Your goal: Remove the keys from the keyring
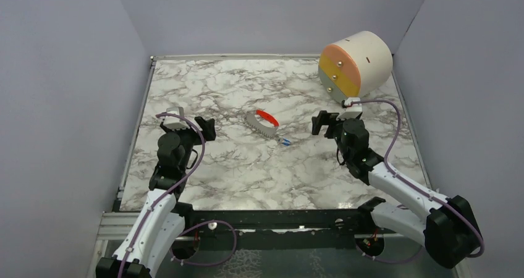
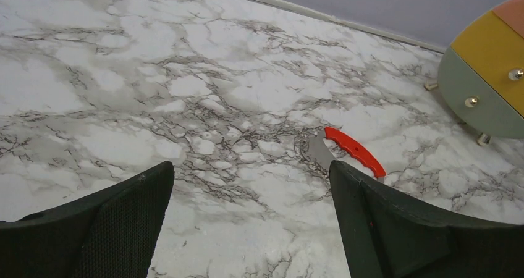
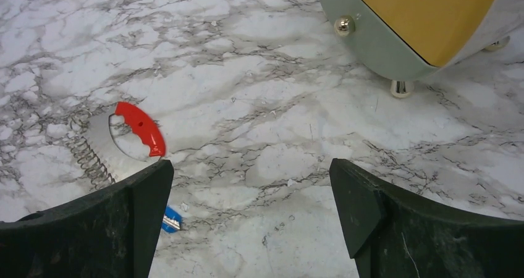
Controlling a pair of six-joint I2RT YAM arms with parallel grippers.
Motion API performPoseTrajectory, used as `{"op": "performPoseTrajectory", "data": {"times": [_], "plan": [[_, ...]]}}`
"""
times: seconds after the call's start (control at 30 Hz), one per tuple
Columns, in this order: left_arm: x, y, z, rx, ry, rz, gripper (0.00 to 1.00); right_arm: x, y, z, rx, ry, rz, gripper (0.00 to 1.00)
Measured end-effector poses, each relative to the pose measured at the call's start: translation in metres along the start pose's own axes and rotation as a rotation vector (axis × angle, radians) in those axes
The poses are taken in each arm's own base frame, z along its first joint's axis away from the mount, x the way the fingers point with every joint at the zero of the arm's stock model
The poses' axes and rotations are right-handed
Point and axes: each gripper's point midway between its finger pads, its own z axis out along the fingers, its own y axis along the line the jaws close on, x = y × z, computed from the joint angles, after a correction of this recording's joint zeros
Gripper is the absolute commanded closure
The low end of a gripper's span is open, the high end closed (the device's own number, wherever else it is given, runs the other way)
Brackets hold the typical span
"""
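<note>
The keyring [image 1: 263, 122] is a grey ridged curved band with a red part, lying on the marble table near the middle. It shows in the left wrist view [image 2: 352, 151] and in the right wrist view [image 3: 117, 143]. The key [image 1: 285, 142], a tiny blue-and-silvery piece, lies on the table just right of the band, right at its end; it peeks out beside the left finger in the right wrist view [image 3: 172, 219]. My left gripper [image 1: 188, 125] is open and empty, left of the keyring. My right gripper [image 1: 330, 118] is open and empty, right of it.
A big cream cylinder [image 1: 357, 64] with a pink, yellow and green knobbed face stands at the back right, also in the wrist views [image 2: 488, 86] [image 3: 426, 25]. Grey walls enclose the marble table [image 1: 247, 173].
</note>
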Motion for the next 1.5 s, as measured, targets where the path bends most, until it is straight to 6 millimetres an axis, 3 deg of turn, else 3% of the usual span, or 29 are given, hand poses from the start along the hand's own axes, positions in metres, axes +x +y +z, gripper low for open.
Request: {"op": "performPoseTrajectory", "data": {"times": [0.53,0.73,1.1,1.23,1.3,1.5], "plan": [[0.015,0.003,0.005,-0.009,0.053,0.001,0.01,-0.009,0.004,-0.016,-0.09,-0.122,-0.04,0.0],[0.018,0.004,0.006,-0.014,0.068,0.001,0.01,-0.012,0.017,-0.013,-0.147,-0.106,-0.05,0.0],[0.03,-0.007,0.013,0.048,0.121,-0.021,0.01,0.018,0.049,-0.009,-0.326,0.004,-0.077,0.0],[0.043,-0.012,0.016,0.086,0.168,-0.028,0.01,0.027,0.066,-0.007,-0.414,0.048,-0.083,0.14],[0.044,-0.015,0.016,0.102,0.169,-0.029,0.01,0.033,0.074,-0.007,-0.459,0.071,-0.081,0.29],[0.038,-0.022,0.004,0.166,0.092,-0.027,0.01,0.047,0.089,-0.005,-0.542,0.129,-0.063,0.59]]}}
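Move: The keys, with their blue tag, lie on the table about 7 cm ahead of the right hand, 14 cm to its left and 14 cm below. The red-handled blade is some 7 cm beyond them and 7 cm farther left, with the wire coil along its toothed edge about 5 cm beyond the keys and 10 cm left of them. From the left hand the keys are roughly 9 cm ahead, 25 cm to the right and 19 cm down. Leftward, after a small lift and draw back, the right hand sweeps about 9 cm towards the keys, sinking in the second half to finish a little lower and farther back than it began. It turns some 30 degrees counter-clockwise and late on closes its empty fingers to about half open. The left hand, wide open, eases a few centimetres right and down, turning slightly clockwise. ##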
